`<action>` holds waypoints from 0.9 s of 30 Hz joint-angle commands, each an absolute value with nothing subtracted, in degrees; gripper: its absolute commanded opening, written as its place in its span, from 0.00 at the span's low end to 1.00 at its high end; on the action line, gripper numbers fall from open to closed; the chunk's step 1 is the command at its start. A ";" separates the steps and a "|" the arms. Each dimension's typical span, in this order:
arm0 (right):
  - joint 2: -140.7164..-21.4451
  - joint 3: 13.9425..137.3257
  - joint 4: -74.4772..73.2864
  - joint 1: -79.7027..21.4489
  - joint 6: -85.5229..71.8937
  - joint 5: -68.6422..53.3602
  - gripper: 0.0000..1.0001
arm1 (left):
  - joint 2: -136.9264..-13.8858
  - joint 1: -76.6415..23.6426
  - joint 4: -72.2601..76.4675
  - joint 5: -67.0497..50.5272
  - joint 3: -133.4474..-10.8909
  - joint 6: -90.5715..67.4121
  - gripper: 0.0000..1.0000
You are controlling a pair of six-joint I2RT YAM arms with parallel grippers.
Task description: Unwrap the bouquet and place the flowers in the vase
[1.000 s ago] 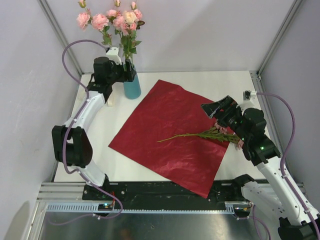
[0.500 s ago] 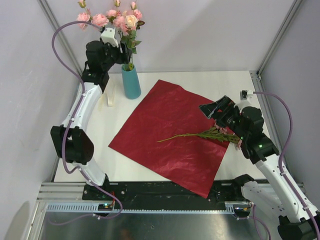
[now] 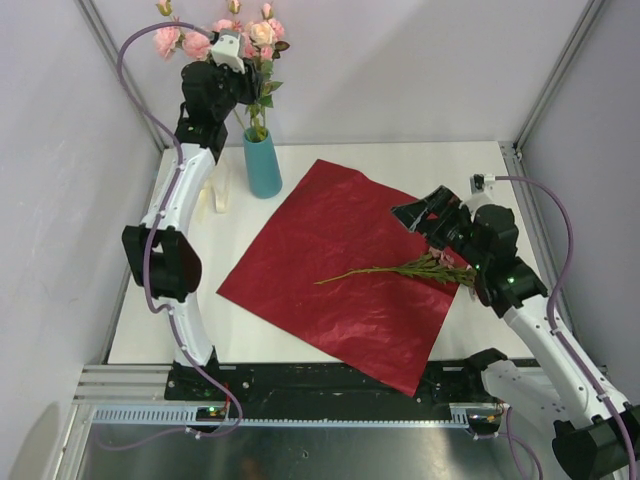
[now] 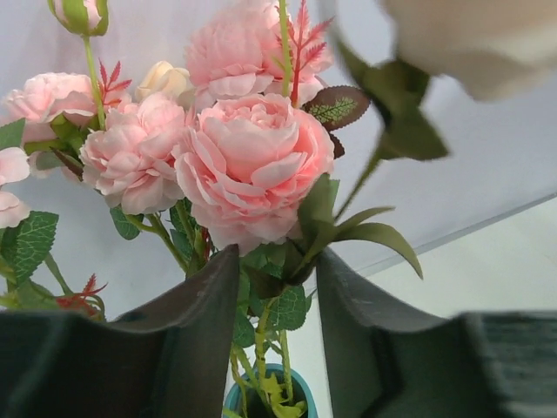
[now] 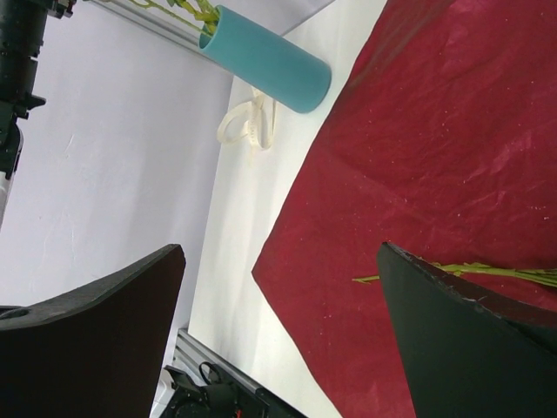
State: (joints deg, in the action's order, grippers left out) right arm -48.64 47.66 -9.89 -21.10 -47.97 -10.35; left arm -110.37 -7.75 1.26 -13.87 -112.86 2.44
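Observation:
The teal vase [image 3: 263, 165] stands at the table's back left with several pink and cream flowers [image 3: 240, 40] upright in it. My left gripper [image 3: 248, 85] hangs high above the vase among the blooms. Its jaws stand part open, level with the leaves just under a big pink rose [image 4: 252, 165], and hold nothing I can see; the vase rim [image 4: 296, 376] shows far below. One flower [image 3: 400, 268] lies on the flat dark red wrapping paper [image 3: 330, 250]. My right gripper [image 3: 425, 222] hovers wide open high above its bloom end, and the stem [image 5: 470, 270] shows far below by one finger.
A cream ribbon [image 3: 215, 195] lies loose on the white table left of the vase, also seen as the ribbon [image 5: 248, 126] beside the vase [image 5: 265, 70]. The red paper [image 5: 435, 157] covers the table's middle. Frame posts and walls enclose the back and sides.
My left gripper rose from beside the vase up to the blooms and its jaws narrowed. My right gripper shifted slightly back and left, still wide open.

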 commanded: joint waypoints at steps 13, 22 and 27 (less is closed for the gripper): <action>-51.58 47.81 -6.20 -20.76 -46.81 -12.88 0.98 | -108.94 -8.00 4.26 -12.86 -109.66 4.79 0.00; -51.10 47.81 -7.12 -20.81 -46.27 -12.86 0.98 | -108.28 -7.91 4.30 -13.54 -104.33 4.86 0.00; -51.09 47.80 -7.56 -20.83 -46.54 -12.65 0.98 | -107.58 -7.92 4.31 -13.59 -101.99 4.36 0.00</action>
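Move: The cream rose's stem is upright between the half-open fingers of the left hand, about 1 cm ahead, with the bloom roughly 10 cm above the hand. The vase's middle is about 6 cm ahead, 2 cm to the right and some 28 cm below. A pink rose is about 6 cm ahead, 1 cm to the right and 5 cm up. From the right hand, that cream rose's stem is some 32 cm ahead, 43 cm to the left and 11 cm higher. The left fingers shut fully on the cream rose's stem, pinching it just under a tuft of leaves, as the hand eases not quite 1 cm forward. Then, keeping the pinch, the hand drives the stem some 7 cm straight down towards the vase mouth, tipping its fingers down about 5 degrees and slowing at the end. ##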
